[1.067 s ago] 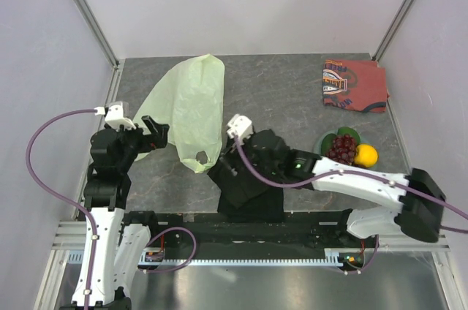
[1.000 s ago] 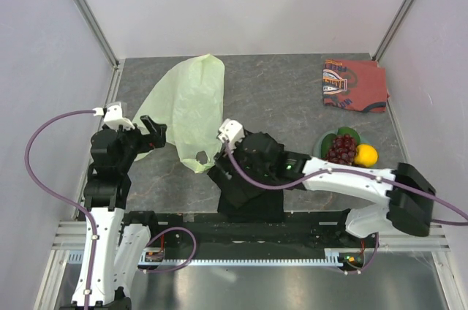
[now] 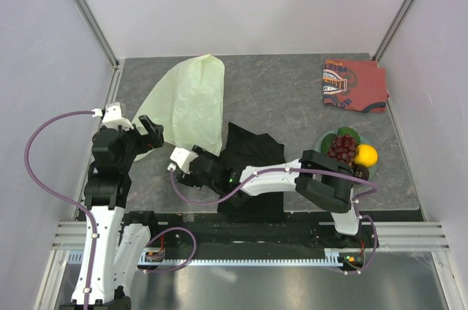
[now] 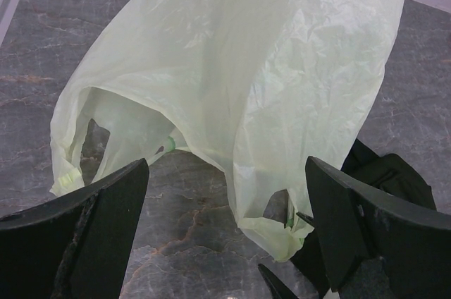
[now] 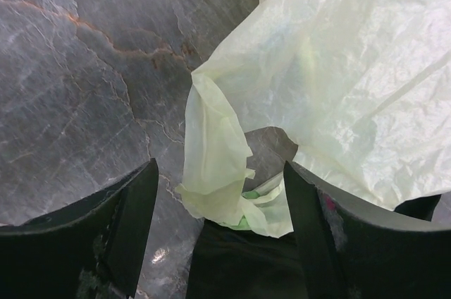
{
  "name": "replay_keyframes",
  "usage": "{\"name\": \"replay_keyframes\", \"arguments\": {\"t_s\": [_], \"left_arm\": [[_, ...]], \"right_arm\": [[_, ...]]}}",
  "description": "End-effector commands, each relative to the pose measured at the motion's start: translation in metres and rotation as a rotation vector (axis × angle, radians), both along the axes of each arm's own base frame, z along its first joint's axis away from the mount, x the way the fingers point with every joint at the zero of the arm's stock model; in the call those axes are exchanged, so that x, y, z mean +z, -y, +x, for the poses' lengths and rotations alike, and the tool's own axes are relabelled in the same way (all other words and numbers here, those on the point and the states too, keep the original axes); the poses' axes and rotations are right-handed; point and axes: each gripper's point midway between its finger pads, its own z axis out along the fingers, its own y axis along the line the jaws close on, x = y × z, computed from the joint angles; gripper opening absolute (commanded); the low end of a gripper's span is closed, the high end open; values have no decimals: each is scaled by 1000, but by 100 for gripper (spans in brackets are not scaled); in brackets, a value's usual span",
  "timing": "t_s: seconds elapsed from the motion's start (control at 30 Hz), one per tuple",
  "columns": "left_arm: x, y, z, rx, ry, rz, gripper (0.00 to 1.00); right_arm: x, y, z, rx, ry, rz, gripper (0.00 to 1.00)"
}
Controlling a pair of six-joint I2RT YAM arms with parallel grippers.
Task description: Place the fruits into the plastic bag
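Observation:
The pale yellow-green plastic bag (image 3: 189, 105) lies on the grey table, its handles toward me. My left gripper (image 3: 150, 134) is open and empty at the bag's near left edge; in its wrist view (image 4: 225, 228) the bag (image 4: 254, 66) lies ahead between the spread fingers (image 4: 91, 221). My right gripper (image 3: 199, 164) is open at the bag's near handle; in its wrist view (image 5: 222, 221) the crumpled handle (image 5: 218, 172) lies between the jaws, not gripped. The fruits sit at the right: a grape bunch (image 3: 341, 148), a yellow fruit (image 3: 366, 155) and a green fruit (image 3: 347, 132).
The fruits rest on a round plate (image 3: 324, 142). A folded black cloth (image 3: 252, 153) lies under the right arm, touching the bag's handle (image 5: 239, 264). A red-orange patterned cloth (image 3: 355, 85) lies at the back right. Walls enclose the table on three sides.
My right arm has reached left and down across the black cloth, bringing its open gripper to the bag's near handle. The left gripper has barely moved.

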Motion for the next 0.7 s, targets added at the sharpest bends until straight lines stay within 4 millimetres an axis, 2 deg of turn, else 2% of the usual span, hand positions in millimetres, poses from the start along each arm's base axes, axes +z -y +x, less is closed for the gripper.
{"name": "replay_keyframes", "arguments": {"t_s": [0.0, 0.07, 0.17, 0.2, 0.27, 0.3, 0.4, 0.57, 0.67], "left_arm": [[9, -4, 3, 7, 28, 30, 99], [9, -4, 3, 7, 25, 30, 99], [10, -5, 3, 13, 28, 32, 99], [9, -6, 2, 19, 26, 32, 99], [11, -7, 2, 29, 29, 33, 99], [11, -7, 2, 28, 28, 31, 99], [12, -12, 1, 56, 32, 38, 99], [14, -11, 1, 46, 40, 39, 99], [16, -9, 0, 32, 46, 43, 99]], "right_arm": [[10, -15, 6, -8, 40, 29, 77], [5, -15, 9, -25, 43, 26, 72], [2, -15, 13, -45, 49, 20, 54], [0, -15, 14, -48, 49, 18, 39], [3, -16, 18, -60, 48, 31, 26], [5, -16, 19, -67, 48, 39, 15], [16, -15, 29, -95, 45, 74, 0], [55, -11, 50, -146, 14, 219, 0], [90, -7, 63, -176, -16, 350, 0]]}}
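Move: The near right handle of the plastic bag lies almost under the right gripper, about 3 cm below and 1 cm ahead. The bag's body spreads some 20 cm ahead and 3 cm left, its other handle about 14 cm left and 3 cm ahead. The black cloth's middle is roughly 17 cm right and 1 cm back. From the left hand, the right handle lies about 8 cm right, 3 cm back and 19 cm below. Sink the open right gripper about 2 cm onto the bag's near handle, shutting the fingers fully on the way so that their tips pinch the film. Then, keeping that pinch, carry the handle forward about 3 cm while rising some 2 cm, with a slight clockwise turn of the wrist. ##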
